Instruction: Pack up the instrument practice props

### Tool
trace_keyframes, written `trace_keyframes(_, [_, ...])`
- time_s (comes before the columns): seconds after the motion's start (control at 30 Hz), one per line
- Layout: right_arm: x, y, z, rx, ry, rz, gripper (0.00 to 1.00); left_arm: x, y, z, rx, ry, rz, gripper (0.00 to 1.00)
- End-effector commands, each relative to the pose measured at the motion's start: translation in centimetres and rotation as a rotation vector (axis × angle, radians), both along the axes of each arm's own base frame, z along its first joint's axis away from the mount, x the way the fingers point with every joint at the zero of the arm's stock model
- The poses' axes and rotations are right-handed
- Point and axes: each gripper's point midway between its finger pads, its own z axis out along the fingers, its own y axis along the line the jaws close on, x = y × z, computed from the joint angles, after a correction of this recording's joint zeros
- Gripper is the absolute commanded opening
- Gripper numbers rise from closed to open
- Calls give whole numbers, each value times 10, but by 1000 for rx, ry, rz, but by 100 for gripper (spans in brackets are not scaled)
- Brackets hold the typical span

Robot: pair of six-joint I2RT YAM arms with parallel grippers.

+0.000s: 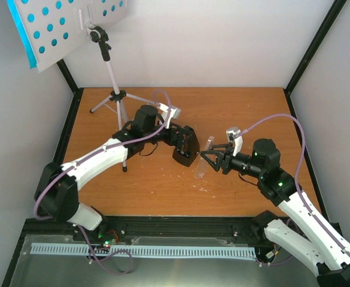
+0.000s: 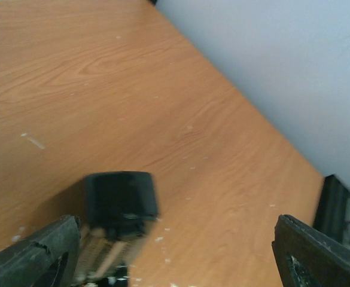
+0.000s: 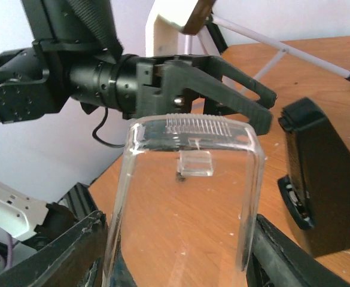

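The white music stand (image 1: 110, 72) rises at the back left on its tripod, with cyan pages (image 1: 20, 33) on its hole-punched desk. The black metronome (image 1: 186, 152) stands on the table without its cover. My left gripper (image 1: 183, 136) hovers just over it, open. In the left wrist view the metronome (image 2: 121, 200) sits by the left finger, with the jaws wide apart and touching nothing. My right gripper (image 1: 213, 156) is shut on the clear cover (image 3: 186, 197), holding it by its two sides to the right of the metronome (image 3: 324, 179).
One tripod leg (image 1: 124, 161) reaches the table under my left arm, and another (image 3: 282, 51) runs behind the metronome. Black frame posts and white walls enclose the wooden table (image 1: 240, 113).
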Motion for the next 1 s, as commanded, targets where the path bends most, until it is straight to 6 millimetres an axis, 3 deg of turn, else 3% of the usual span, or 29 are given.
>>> trace_keyframes(0.0, [3, -10, -11, -57, -24, -62, 50, 25, -1, -26, 167, -43, 19, 89])
trace_keyframes(0.33, [5, -8, -13, -74, -31, -45, 51, 44, -15, -46, 261, -97, 24, 89])
trace_keyframes(0.6, [4, -8, -16, -76, -25, -45, 52, 47, -19, -56, 340, -158, 71, 77])
trace_keyframes(0.83, [5, -12, -17, -87, -38, -65, 52, 48, -2, -54, 402, -158, 220, 60])
trace_keyframes(0.97, [6, -14, -20, -112, -52, -76, 52, 40, 20, -57, 385, -68, 341, 56])
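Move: The metronome stands upright with its middle about 4 cm ahead of the left hand, 2 cm to its right and some 12 cm below. The clear cover is about 9 cm back and 9 cm to the right of that hand, at nearly its height, already in the right gripper; the music stand's nearest far foot is some 28 cm ahead and 8 cm left, down on the table. From the right hand the metronome lies about 12 cm ahead, 8 cm left and 12 cm below. Bring the open left gripper down about 7 cm and some 4 cm forward onto the upper part of the metronome, tipping the fingers about 20 degrees further down as they point to the right. Once low, ease the fingers in from wide open to a bit over half, one on each side of the black body, until they touch it. Keep the right gripper's hold on the clear cover almost still. ##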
